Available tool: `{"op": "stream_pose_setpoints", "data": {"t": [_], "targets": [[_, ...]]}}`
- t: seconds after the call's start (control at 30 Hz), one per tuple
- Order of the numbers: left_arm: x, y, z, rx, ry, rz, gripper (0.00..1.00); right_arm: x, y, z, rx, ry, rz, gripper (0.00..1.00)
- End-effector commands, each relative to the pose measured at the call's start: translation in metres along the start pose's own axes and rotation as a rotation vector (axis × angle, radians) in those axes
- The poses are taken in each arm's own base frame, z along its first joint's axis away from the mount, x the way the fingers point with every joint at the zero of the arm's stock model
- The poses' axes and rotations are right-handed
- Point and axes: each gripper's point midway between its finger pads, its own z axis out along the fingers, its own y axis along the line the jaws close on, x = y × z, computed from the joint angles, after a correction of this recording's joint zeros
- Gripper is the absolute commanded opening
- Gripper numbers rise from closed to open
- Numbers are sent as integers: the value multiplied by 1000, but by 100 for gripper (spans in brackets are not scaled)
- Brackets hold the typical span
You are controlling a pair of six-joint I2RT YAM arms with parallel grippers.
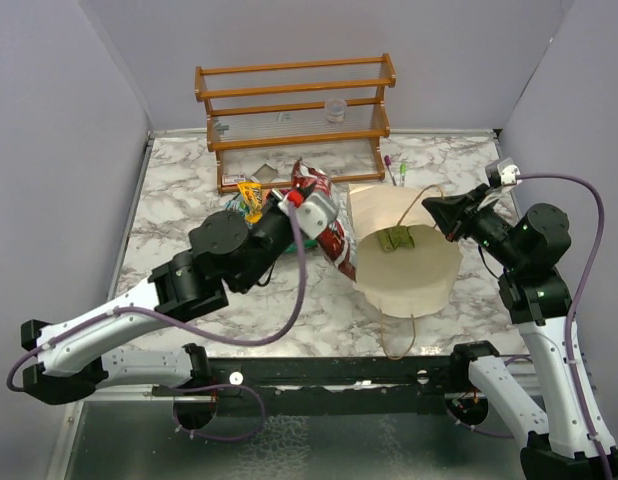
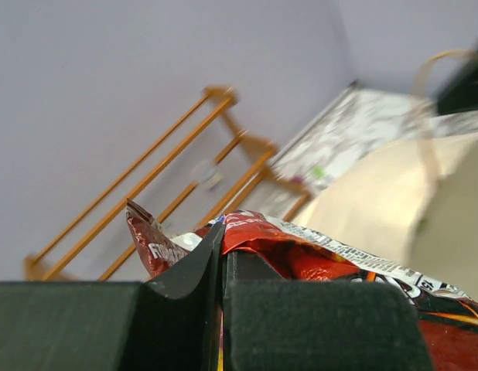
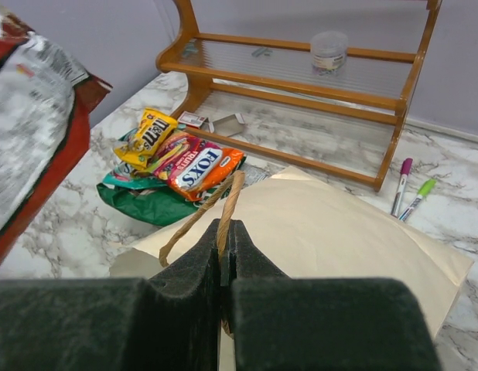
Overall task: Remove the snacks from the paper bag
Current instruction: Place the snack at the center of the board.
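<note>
The cream paper bag [image 1: 404, 270] lies on the marble table with its mouth toward the arms. My right gripper [image 1: 436, 210] [image 3: 227, 226] is shut on the bag's tan loop handle [image 3: 233, 193]. A green snack packet [image 1: 397, 238] shows inside the bag's mouth. My left gripper [image 1: 327, 226] [image 2: 222, 249] is shut on a red packet [image 2: 301, 259] [image 1: 340, 256], held up just left of the bag. Other snacks lie in a pile [image 1: 251, 200] left of the bag: a yellow packet [image 3: 150, 133], an orange one [image 3: 206, 166] and a dark green one [image 3: 142, 205].
A wooden slatted rack [image 1: 294, 110] stands at the back, with a small clear jar [image 3: 329, 52] on its shelf. Two pens [image 3: 409, 189] lie on the table right of the rack. Grey walls close in on the table at both sides.
</note>
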Motion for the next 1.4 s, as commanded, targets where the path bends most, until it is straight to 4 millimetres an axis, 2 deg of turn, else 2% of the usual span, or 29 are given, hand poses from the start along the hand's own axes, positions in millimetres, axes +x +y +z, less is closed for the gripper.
{"op": "stream_pose_setpoints", "data": {"t": [0.0,0.1,0.17,0.23,0.3,0.37,0.47,0.67,0.87,0.93,1.03,1.13,1.3,1.37], "targets": [[42,88,0,-399,226,51,0,-5,-1,-1,11,-25,-20,2],[92,139,-2,-539,376,-10,0,-3,-1,-1,8,-23,-17,2],[121,171,-18,-700,476,7,0,-5,0,-2,8,-25,-20,2],[140,198,-36,-854,536,5,0,-6,0,-3,10,-27,-26,2],[169,208,-46,-913,593,-47,0,-6,0,-4,11,-28,-35,2],[187,217,-52,-950,607,-104,0,-6,0,-3,9,-22,-33,2],[219,232,-75,-1068,692,-126,0,-6,1,-1,-1,-20,-31,2],[268,258,-119,-1316,784,-188,0,-2,5,0,-29,-19,-12,2],[324,264,-141,-1448,913,-369,0,-2,10,1,-58,-19,2,2],[335,265,-155,-1565,917,-439,0,-2,10,1,-58,-18,2,2],[351,262,-158,-1666,898,-604,0,-1,10,1,-57,-20,2,2],[371,242,-157,-1724,944,-748,0,-1,10,1,-55,-20,3,2],[411,192,-148,-1729,1035,-1011,0,-4,11,0,-57,-26,1,2],[417,181,-144,-1728,1034,-1050,0,-6,12,-1,-57,-25,-3,2]]}}
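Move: The left gripper already holds the red crisp packet high up. The bare marble left of the snack pile lies about 18 cm ahead, 28 cm to its left and some 43 cm below. The snack pile is 18 cm ahead and 8 cm left, the wooden rack's middle 33 cm straight ahead, and the open paper bag 8 cm ahead and 19 cm to the right. From the right hand, that bare marble is about 13 cm ahead and 48 cm left. Swing the left gripper forward and left high over the snack pile, then on left and increasingly down towards the bare marble beyond it: roughly 35 cm left, 18 cm forward and nearly 30 cm down in all. Turn the wrist about 100 degrees counter-clockwise on the way, tip the fingers downward, and keep the red crisp packet pinched. Hold the paper bag's twine handle still with the right gripper. ##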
